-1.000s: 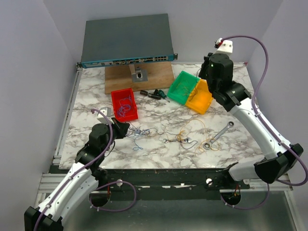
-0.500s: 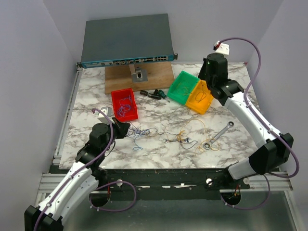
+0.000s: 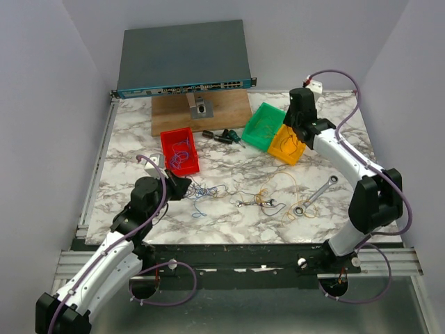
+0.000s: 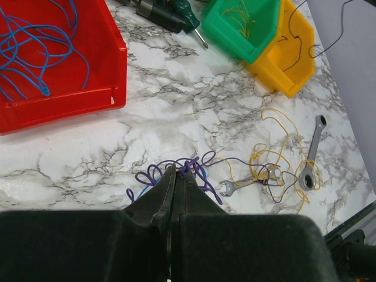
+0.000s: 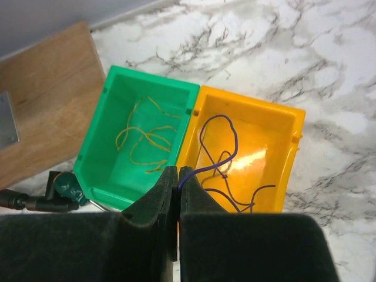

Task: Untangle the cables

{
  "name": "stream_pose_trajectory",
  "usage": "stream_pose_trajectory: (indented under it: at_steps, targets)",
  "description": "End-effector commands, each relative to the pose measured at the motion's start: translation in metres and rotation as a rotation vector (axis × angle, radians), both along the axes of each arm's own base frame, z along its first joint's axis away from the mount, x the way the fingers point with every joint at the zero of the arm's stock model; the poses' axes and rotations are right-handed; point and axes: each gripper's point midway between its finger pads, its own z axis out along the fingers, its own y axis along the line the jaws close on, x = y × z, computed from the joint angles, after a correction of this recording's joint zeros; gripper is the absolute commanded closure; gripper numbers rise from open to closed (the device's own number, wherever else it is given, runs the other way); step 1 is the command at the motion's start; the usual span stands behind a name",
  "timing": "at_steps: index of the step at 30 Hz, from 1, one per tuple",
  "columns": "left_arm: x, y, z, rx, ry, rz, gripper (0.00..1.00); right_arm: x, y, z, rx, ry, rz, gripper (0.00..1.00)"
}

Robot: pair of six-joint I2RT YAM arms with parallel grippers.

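Note:
A loose tangle of cables [image 3: 229,193] lies mid-table: purple and blue curls [image 4: 176,173] on the left, yellow-orange loops [image 4: 282,147] on the right. My left gripper [image 4: 178,171] is shut on a purple strand at the curls' near edge; in the top view it [image 3: 183,186] sits just left of the tangle. My right gripper [image 5: 178,174] is shut on a thin purple cable [image 5: 220,153] that trails into the yellow bin [image 5: 294,138]. The green bin [image 5: 100,147] holds yellow cables [image 5: 144,138]. Blue cables [image 4: 29,53] lie in the red bin [image 4: 70,108].
Two silver wrenches [image 3: 316,195] [image 3: 254,203] lie among the yellow loops. A screwdriver [image 3: 222,136] rests between the red and green bins. A wooden board [image 3: 174,115] and a network switch [image 3: 182,59] stand at the back.
My right arm has folded inward, and its wrist has shifted left and lower over the yellow and green bins. The left arm and the tangle have barely moved.

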Motion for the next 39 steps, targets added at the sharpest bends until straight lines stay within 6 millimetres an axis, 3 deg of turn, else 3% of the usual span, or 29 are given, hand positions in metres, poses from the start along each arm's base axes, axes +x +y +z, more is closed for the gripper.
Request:
stream_pose_trajectory:
  at_steps: [1,9,13,14,16,18,21,24,27,29,32,36,39]
  targets:
    - [-0.004,-0.009,0.004,0.001,-0.022,-0.058,1.00,0.004,0.003,-0.037,0.078,0.025,-0.012,0.99]
    - [-0.006,-0.014,0.009,0.012,-0.037,-0.100,1.00,0.006,-0.014,-0.100,0.181,0.110,-0.052,0.99]
    - [-0.006,-0.014,0.013,0.029,-0.051,-0.108,1.00,0.006,-0.025,-0.113,0.163,0.147,-0.088,0.99]
    - [-0.006,-0.014,0.014,0.033,-0.054,-0.109,1.00,0.006,-0.026,-0.113,0.152,0.157,-0.093,0.96]
    - [-0.005,-0.015,0.017,0.035,-0.059,-0.115,1.00,0.008,-0.026,-0.107,0.137,0.174,-0.086,0.75]
    - [-0.006,-0.016,0.019,0.033,-0.060,-0.125,1.00,0.006,-0.026,-0.096,0.130,0.171,-0.076,0.62]
    - [-0.008,-0.021,0.020,0.027,-0.063,-0.149,1.00,-0.002,-0.025,-0.074,0.126,0.152,-0.041,0.35]
    - [-0.009,-0.025,0.020,0.027,-0.058,-0.167,1.00,-0.016,-0.019,-0.057,0.142,0.160,0.015,0.27]
    - [-0.011,-0.028,0.023,0.027,-0.061,-0.178,1.00,-0.038,0.003,-0.048,0.173,0.176,0.135,0.16]
    - [-0.011,-0.029,0.028,0.026,-0.069,-0.182,1.00,-0.058,0.024,-0.051,0.171,0.217,0.234,0.12]
    - [-0.011,-0.029,0.032,0.031,-0.074,-0.178,1.00,-0.097,0.071,-0.059,0.111,0.295,0.450,0.13]
    - [-0.009,-0.027,0.034,0.016,-0.072,-0.156,1.00,-0.163,0.138,-0.076,0.076,0.346,0.718,0.14]
    - [-0.007,-0.021,0.033,0.009,-0.070,-0.116,1.00,-0.198,0.169,-0.088,0.136,0.335,0.873,0.15]
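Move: The right gripper holds a purple cable that already dangles into the orange bin. The bin's middle lies roughly 7 cm ahead, 4 cm to its right and 19 cm below. The green bin adjoins it, about 12 cm ahead and 7 cm left of the right hand; the yellow cable tangle on the wrench lies some 18 cm back and 10 cm left. From the left hand, the orange bin is about 31 cm ahead, 38 cm right and 14 cm below. Lower the right gripper about 12 cm over the orange bin, easing slightly right, then open it wide to let the purple cable go. Lift it clear, then swing back and left towards the left hand's cable tangle, turning some 35 degrees counter-clockwise and sinking a little at the end. Keep the left gripper shut on its purple loops, drawing it slightly right and up. ##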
